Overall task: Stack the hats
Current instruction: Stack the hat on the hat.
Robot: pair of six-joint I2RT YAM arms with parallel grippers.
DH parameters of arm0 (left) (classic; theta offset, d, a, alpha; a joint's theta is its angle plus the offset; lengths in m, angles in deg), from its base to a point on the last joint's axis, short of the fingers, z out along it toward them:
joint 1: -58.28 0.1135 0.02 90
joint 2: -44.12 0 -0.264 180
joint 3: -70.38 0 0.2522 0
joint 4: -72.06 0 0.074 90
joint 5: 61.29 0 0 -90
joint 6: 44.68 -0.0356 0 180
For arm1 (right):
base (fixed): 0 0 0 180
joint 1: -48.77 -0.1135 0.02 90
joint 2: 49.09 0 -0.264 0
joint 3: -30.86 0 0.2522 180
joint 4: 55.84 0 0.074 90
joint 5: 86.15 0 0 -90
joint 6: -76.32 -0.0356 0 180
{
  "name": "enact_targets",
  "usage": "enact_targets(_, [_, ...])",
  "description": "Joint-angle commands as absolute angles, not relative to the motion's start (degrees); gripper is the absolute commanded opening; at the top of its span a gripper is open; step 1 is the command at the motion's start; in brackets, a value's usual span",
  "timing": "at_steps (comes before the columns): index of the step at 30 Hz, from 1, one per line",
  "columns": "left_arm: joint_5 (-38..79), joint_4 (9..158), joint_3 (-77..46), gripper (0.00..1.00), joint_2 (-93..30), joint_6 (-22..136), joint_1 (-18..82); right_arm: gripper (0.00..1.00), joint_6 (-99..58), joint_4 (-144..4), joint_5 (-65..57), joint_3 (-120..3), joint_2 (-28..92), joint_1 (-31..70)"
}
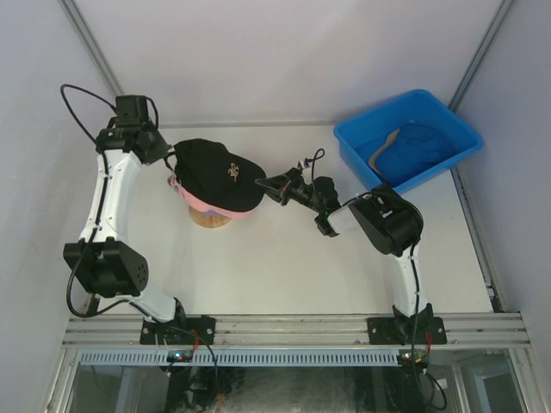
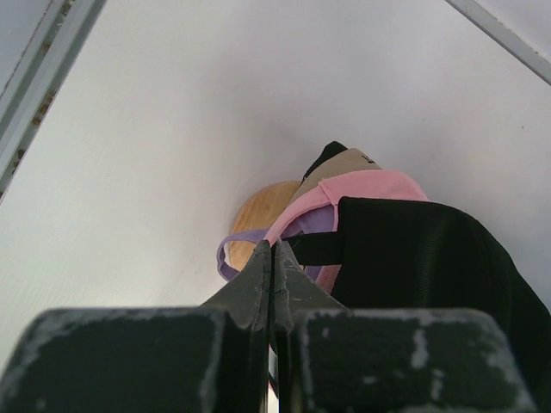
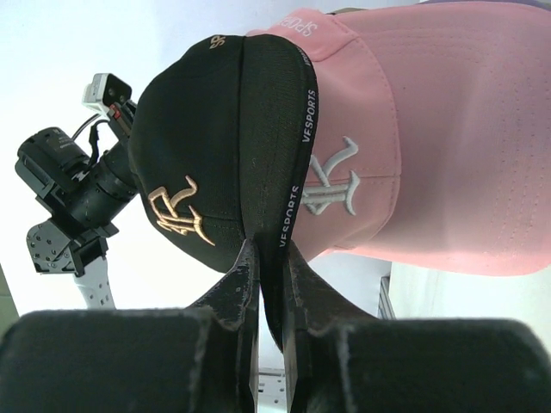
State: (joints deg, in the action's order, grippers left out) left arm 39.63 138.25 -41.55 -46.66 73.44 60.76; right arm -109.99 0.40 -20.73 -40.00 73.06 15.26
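Note:
A black hat (image 1: 215, 172) with a gold logo lies on top of a pink hat (image 1: 207, 205) on the wooden stand (image 1: 211, 221). My right gripper (image 1: 263, 183) is shut on the black hat's brim (image 3: 284, 172), with the pink hat (image 3: 448, 146) just behind it. My left gripper (image 2: 273, 245) is shut at the back of the pile, its tips against the black hat's strap (image 2: 318, 249). The black hat's strap is between its fingers. A purple strap (image 2: 237, 241) and a tan hat edge (image 2: 340, 163) peek out under the pink hat (image 2: 362, 185). A blue hat (image 1: 422, 146) lies in the bin.
The blue plastic bin (image 1: 349, 138) stands at the back right corner of the white table. Enclosure walls and metal rails run along the left, right and back sides. The left arm (image 1: 103, 198) curves along the table's left edge.

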Motion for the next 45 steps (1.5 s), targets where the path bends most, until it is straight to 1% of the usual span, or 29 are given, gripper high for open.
enact_targets(1, [45.54, 135.54, -39.85, 0.00, -46.09, 70.43, 61.99, 0.03, -108.53, -6.99, -18.48, -38.49, 76.18, 16.08])
enact_targets(10, [46.81, 136.09, -33.83, 0.00, -44.53, 69.77, 62.27, 0.03, -109.06, -10.70, -19.36, -39.76, 79.11, 15.66])
enact_targets(29, [45.70, 136.62, -28.75, 0.00, -44.94, 69.08, 62.69, 0.03, -103.95, -31.55, -22.79, -43.45, 78.43, 15.07])
enact_targets(35, [45.11, 136.39, -28.41, 0.00, -44.48, 69.47, 62.69, 0.03, -102.34, -33.71, -23.91, -43.19, 78.42, 14.34])
enact_targets(45, [42.88, 136.41, -29.19, 0.00, -45.34, 70.34, 62.69, 0.08, -98.44, -34.99, -26.00, -40.18, 77.67, 13.18])
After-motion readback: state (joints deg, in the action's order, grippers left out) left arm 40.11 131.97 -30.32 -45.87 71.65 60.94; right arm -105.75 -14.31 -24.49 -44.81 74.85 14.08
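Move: The pink hat's crown, on top of the stack, is the target: it sits about 11 cm to the left gripper's right, 3 cm nearer the base and 11 cm below. From the right gripper it is about 13 cm to the left, level fore and aft, and 5 cm lower. The black hat hangs between the grippers, its middle some 11 cm left of the right one and 1 cm ahead. The wooden stand is directly under the pink hat. Lower both grippers together to draw the black hat down over the pink crown, both keeping their pinch, the left on its strap and the right on the brim. Sink the left about 5 cm, mostly early on, with the fingers tipping slightly farther down. Bring the right down some 4 cm and about 2 cm left, rolling its left side down a little. ##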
